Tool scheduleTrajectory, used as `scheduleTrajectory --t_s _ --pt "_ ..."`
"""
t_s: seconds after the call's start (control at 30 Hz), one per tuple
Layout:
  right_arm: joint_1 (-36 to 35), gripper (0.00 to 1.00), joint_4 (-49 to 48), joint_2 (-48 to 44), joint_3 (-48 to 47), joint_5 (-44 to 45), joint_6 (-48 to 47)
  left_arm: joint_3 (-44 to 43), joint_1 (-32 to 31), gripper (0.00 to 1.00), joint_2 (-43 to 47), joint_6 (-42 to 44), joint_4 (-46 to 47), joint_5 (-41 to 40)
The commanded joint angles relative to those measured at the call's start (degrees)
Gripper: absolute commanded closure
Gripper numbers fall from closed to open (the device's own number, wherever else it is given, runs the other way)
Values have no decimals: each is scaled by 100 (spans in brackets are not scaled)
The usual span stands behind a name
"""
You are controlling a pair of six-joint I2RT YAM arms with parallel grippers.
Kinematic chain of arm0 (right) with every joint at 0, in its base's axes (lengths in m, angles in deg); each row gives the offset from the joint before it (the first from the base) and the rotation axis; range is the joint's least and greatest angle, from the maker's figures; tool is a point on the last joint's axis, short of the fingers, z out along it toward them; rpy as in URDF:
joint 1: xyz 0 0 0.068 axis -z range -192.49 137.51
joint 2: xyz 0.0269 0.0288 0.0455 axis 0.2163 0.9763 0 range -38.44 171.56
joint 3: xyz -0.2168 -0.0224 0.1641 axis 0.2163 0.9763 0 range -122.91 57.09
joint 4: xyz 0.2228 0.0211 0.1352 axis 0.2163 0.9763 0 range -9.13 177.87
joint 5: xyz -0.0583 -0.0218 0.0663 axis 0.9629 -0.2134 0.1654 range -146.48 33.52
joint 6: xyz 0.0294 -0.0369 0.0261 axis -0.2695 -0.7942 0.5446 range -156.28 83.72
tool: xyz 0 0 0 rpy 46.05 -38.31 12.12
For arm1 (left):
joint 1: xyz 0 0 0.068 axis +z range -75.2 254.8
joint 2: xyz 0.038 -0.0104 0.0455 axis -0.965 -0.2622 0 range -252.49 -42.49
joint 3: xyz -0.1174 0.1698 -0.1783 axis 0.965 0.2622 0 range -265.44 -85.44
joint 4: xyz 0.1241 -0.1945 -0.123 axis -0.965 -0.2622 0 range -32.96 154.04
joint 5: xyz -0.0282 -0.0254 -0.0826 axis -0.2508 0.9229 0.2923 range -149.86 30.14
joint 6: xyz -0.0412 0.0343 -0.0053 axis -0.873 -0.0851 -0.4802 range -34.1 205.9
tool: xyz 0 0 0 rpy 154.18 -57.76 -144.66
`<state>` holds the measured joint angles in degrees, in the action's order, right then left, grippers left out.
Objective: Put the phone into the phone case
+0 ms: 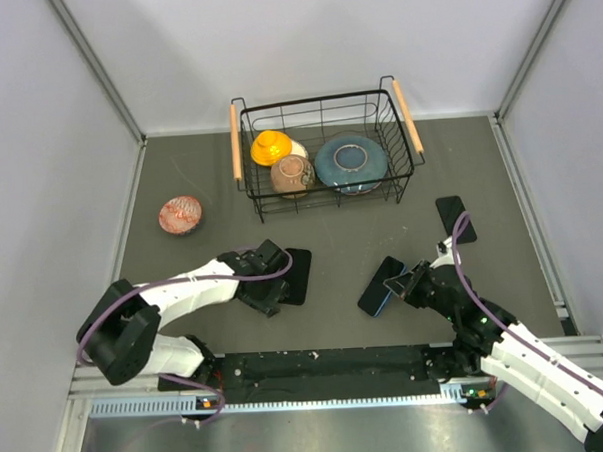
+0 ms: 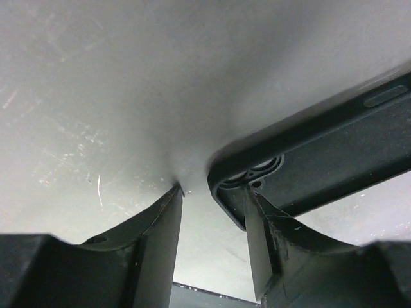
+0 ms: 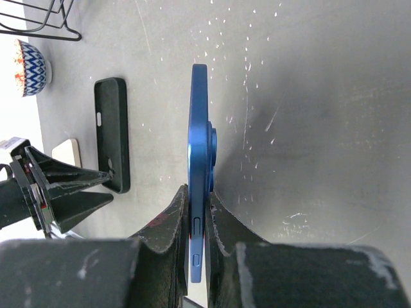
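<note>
The black phone case (image 1: 298,274) lies flat on the grey table, left of centre. My left gripper (image 1: 267,283) is down at its near-left end. In the left wrist view the case's (image 2: 321,154) camera-cutout corner sits between my fingers; the right finger (image 2: 263,237) rests over the case's rim, the left finger stands apart from it, and the gripper (image 2: 213,192) is open. The blue phone (image 1: 380,286) is held tilted, dark face up, just above the table, with my right gripper (image 1: 404,282) shut on it. The right wrist view shows the phone (image 3: 198,128) edge-on between the fingers and the case (image 3: 112,135) off to the left.
A wire basket (image 1: 316,98) with wooden handles stands at the back, holding an orange bowl, a brown cup and a blue plate. A red patterned bowl (image 1: 181,214) sits at the left. A second flat black slab (image 1: 455,217) lies at the right. Grey walls enclose the table.
</note>
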<state>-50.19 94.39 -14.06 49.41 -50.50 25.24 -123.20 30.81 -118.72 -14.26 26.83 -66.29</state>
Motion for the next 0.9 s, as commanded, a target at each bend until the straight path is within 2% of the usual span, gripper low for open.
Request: scheduleTrajectory --t_s 0.0,0.03,0.13,0.27,0.3,0.33,0.37,0.4,0.57,0.7,0.87 --pt "34 100 37 -65 -374 149 -245 -240 -22 53 -313 -540 -163 -59" --pt "34 100 37 -74 -374 167 -245 -302 -22 54 -366 -540 -268 -59" --pt "25 100 81 -135 -392 193 -237 -390 -22 65 -481 -452 -400 -103" --pt "34 100 125 -223 -401 237 -254 -390 -22 72 -577 -364 -550 -305" --pt "25 100 125 -232 -409 237 -272 -399 -22 85 -586 -312 -550 -314" --pt "34 100 142 -232 -444 263 -289 -443 -22 93 -604 -94 -550 -340" --pt "25 100 160 -232 -453 272 -307 -486 -22 100 -630 109 -516 -384" --pt "34 100 169 -232 -497 290 -385 -565 -22 100 -639 363 -515 -463" --pt "25 100 467 -241 -752 439 -719 -1251 -101 100 -648 3024 -393 -1016" --pt "34 100 775 -328 -1094 483 -1009 -1453 -119 100 -604 5553 214 -711" --pt "25 100 968 -609 -1209 536 -1387 -2402 -110 100 -1130 7280 -462 -219"
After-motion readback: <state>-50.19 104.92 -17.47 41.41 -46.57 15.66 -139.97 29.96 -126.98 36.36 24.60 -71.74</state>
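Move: From the left hand the phone case's middle lies about 6 cm ahead, 4 cm right and 1 cm lower; the open fingers already straddle its near-left corner. The phone is some 24 cm to this hand's right, 2 cm ahead and 4 cm higher; a white phone lies 22 cm left, 3 cm ahead. From the right hand, still holding the phone, the case is about 24 cm left, 2 cm ahead and 5 cm lower. Left fingers pinch the case's corner, then carry it forward-up about 6 cm, turning clockwise; right raises the phone. ##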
